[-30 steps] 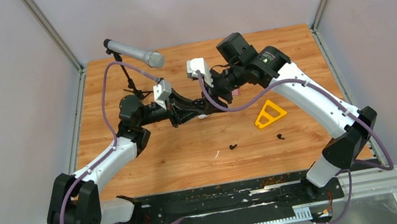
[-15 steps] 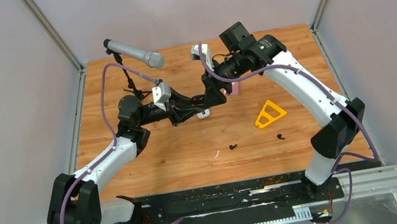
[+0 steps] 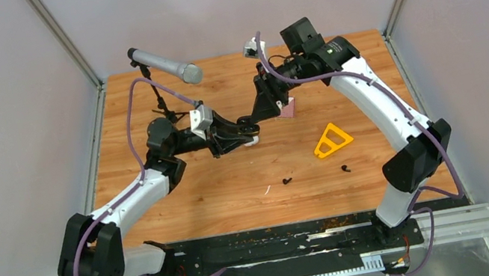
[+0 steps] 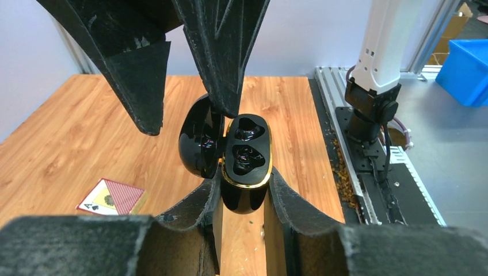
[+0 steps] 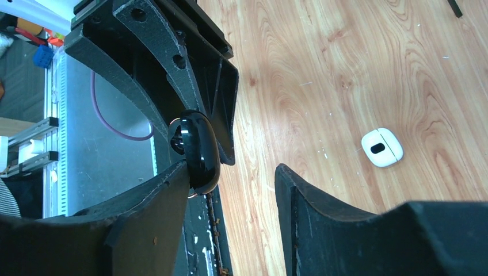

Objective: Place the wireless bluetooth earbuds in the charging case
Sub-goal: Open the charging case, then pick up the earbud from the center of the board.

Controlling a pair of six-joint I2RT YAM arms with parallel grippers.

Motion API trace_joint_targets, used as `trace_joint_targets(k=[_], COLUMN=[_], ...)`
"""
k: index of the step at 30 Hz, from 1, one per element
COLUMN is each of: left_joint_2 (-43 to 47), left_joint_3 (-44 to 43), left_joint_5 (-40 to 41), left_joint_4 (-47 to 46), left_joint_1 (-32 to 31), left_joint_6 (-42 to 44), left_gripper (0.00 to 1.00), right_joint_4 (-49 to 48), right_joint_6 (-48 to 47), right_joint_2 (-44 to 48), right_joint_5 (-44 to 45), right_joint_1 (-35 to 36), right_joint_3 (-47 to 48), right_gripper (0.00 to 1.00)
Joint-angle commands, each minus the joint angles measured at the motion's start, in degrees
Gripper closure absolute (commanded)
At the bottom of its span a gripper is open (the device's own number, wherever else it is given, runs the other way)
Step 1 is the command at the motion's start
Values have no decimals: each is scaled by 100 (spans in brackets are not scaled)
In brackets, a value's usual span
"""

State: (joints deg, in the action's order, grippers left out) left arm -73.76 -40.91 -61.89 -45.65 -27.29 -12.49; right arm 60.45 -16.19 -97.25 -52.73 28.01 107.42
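Observation:
My left gripper is shut on a glossy black charging case with a gold rim, held above the table. Its lid stands open to the left and both sockets look empty. My right gripper is open beside the case, with one finger against the lid and the other apart from it. In the top view the two grippers meet at mid-table. Two tiny black earbuds lie on the wood nearer the front.
A white case lies shut on the table under the grippers. A yellow triangle sits to the right, a playing card near the right gripper, a thin white sliver beside the earbuds. A microphone on its stand rises at the back left.
The right arm's wrist has swung up and toward the back right, and its fingers stay at the case's lid. The left arm has held still with the case.

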Motion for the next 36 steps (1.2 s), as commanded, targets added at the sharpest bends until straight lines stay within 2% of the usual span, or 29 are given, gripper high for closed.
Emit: trace_joint_targets(k=[1, 5, 10, 17, 20, 23, 27, 29, 32, 36], left_joint_2=[-1, -24, 9, 114, 256, 445, 694, 756, 799, 822], left_joint_3=[-148, -72, -21, -64, -30, 15, 144, 180, 190, 138], left_joint_5=[-38, 289, 478, 413, 447, 540, 629, 638, 619, 559], left_joint_4=[-137, -166, -199, -111, -27, 53, 203, 263, 370, 495], left_joint_1=[-15, -14, -5, 125, 252, 332, 367, 382, 382, 378], left_joint_6=[51, -191, -409, -614, -731, -889, -908, -923, -897, -843], left_gripper=[100, 100, 100, 100, 100, 100, 100, 100, 100, 100], right_joint_4=[-305, -241, 49, 190, 151, 20, -384, -506, -291, -119], right_joint_6=[232, 256, -31, -684, -1476, -2283, -2559, -2283, -2180, -3114], right_joint_2=[-31, 95, 546, 1245, 1571, 1966, 2306, 2262, 2193, 2328], right_joint_5=[-376, -682, -432, 163, 760, 1718, 3186, 3933, 4026, 3777], right_joint_1=[-56, -59, -96, -688, -860, -882, -902, -921, -989, -1077], right_joint_3=[232, 363, 321, -874, -1600, -2645, -3616, -3839, -4002, -4383], right_gripper=[43, 42, 41, 44, 47, 55, 69, 73, 75, 77])
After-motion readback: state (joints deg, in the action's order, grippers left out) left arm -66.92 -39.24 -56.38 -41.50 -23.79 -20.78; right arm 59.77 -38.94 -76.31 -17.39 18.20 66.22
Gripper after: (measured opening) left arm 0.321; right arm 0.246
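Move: The black earbud on the right lies about 24 cm to the right of the right hand, 2 cm nearer the base and some 30 cm below. On the table too, the yellow triangle is 23 cm right and 7 cm farther out, the other black earbud 6 cm right and 3 cm back; the open black case is 4 cm back, 2 cm left and 3 cm below. From the left hand the right-hand earbud lies 28 cm right, 2 cm ahead, 27 cm down. With the lid already open, the right hand backs off the case, first lifting about 3 cm and then sweeping some 18 cm right and well down, 16 cm below its start, towards the black earbud beside the yellow triangle, its fingers tipping about 40 degrees steeper down and closing from half open to a quarter. The left hand keeps its grip on the case, first easing 2 cm forward and mostly returning while it shifts some 2 cm left and up. ##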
